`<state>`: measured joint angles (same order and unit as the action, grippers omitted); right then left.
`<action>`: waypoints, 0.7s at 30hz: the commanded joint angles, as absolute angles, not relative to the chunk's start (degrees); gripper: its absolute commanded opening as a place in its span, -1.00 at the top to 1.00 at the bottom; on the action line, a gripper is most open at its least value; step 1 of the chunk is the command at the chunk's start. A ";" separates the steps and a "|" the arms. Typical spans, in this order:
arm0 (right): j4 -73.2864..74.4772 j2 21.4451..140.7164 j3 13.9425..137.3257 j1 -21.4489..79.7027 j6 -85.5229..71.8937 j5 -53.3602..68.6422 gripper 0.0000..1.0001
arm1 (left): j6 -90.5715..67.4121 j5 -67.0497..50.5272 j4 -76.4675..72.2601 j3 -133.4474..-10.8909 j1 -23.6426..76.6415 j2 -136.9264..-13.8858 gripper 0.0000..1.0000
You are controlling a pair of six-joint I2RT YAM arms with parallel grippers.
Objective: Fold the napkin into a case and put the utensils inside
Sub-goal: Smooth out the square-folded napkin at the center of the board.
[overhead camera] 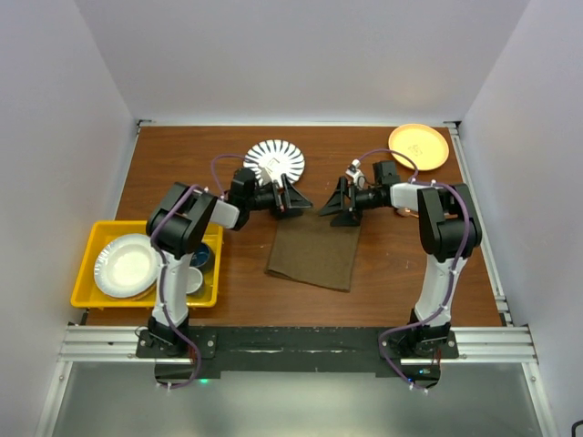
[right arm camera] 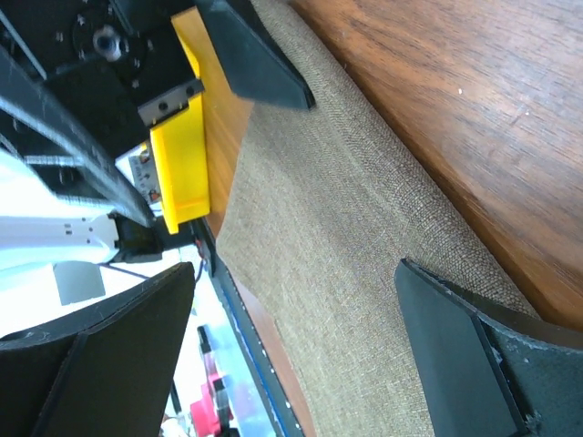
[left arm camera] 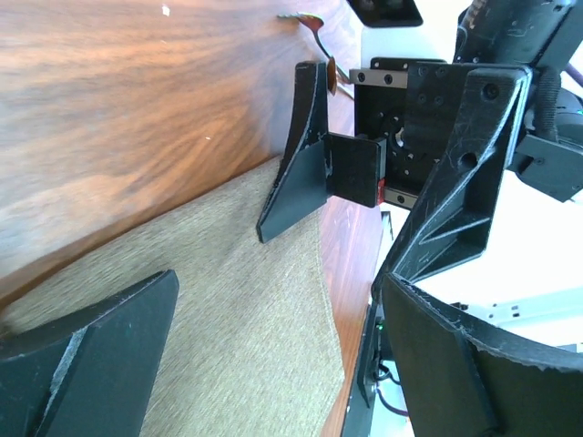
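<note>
The olive-brown napkin [overhead camera: 314, 248] lies flat on the wooden table, slightly skewed, at mid-table. My left gripper [overhead camera: 293, 202] hovers over its far left corner, jaws wide open and empty. My right gripper [overhead camera: 339, 206] faces it over the far right corner, also open and empty. In the left wrist view the napkin [left arm camera: 228, 300] fills the space between my fingers [left arm camera: 91, 364], with the right gripper's finger [left arm camera: 296, 155] beyond. The right wrist view shows the napkin [right arm camera: 364, 237] under open jaws. Thin curved ends of the utensils [left arm camera: 317, 35] peek out behind the right gripper; in the top view the right arm mostly hides them.
A white ribbed plate [overhead camera: 275, 161] sits just behind the left gripper. An orange plate [overhead camera: 419, 146] is at the far right corner. A yellow tray [overhead camera: 96, 244] at the left edge holds a white plate [overhead camera: 127, 266] and small bowls.
</note>
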<state>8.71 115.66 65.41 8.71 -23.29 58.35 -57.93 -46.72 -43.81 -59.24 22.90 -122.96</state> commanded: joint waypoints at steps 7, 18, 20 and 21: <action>13.97 108.56 66.62 10.01 -21.61 57.65 -0.96 | -54.86 -56.50 -43.34 -56.26 20.21 -110.51 -1.00; 16.00 105.10 62.84 11.69 -21.71 55.55 -0.97 | -46.23 -60.91 -26.37 -35.96 30.05 -94.13 -1.00; 15.12 106.87 62.93 11.60 -21.45 55.02 -0.96 | -46.05 -59.94 -27.67 -33.49 30.41 -95.09 -1.00; 15.20 107.83 63.19 11.60 -20.40 54.76 -0.97 | -46.14 -60.03 -28.12 -32.96 30.41 -95.71 -1.00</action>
<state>13.82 104.16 63.96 11.77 -22.72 56.99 -47.31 -59.44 -29.06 -36.29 30.35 -94.24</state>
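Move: Just above the napkin's far edge, both open grippers stand some 10 cm apart. From the left hand, the near-left corner of the napkin lies about 19 cm back and 7 cm to the left, 2 cm below; the napkin's middle is roughly 12 cm back and 5 cm right, the striped plate 13 cm ahead and 7 cm left. From the right hand, the napkin's middle is about 9 cm back and 5 cm left. Sliding some 2 cm left, low along the napkin's far edge, the open left hand then lifts off and swings back about 18 cm over the cloth towards its near-left corner, peaking near 9 cm, sinking again and turning some 20 degrees clockwise. The open right hand rises clear of the cloth by about 8 cm, drifts 2 cm back, then starts down. ##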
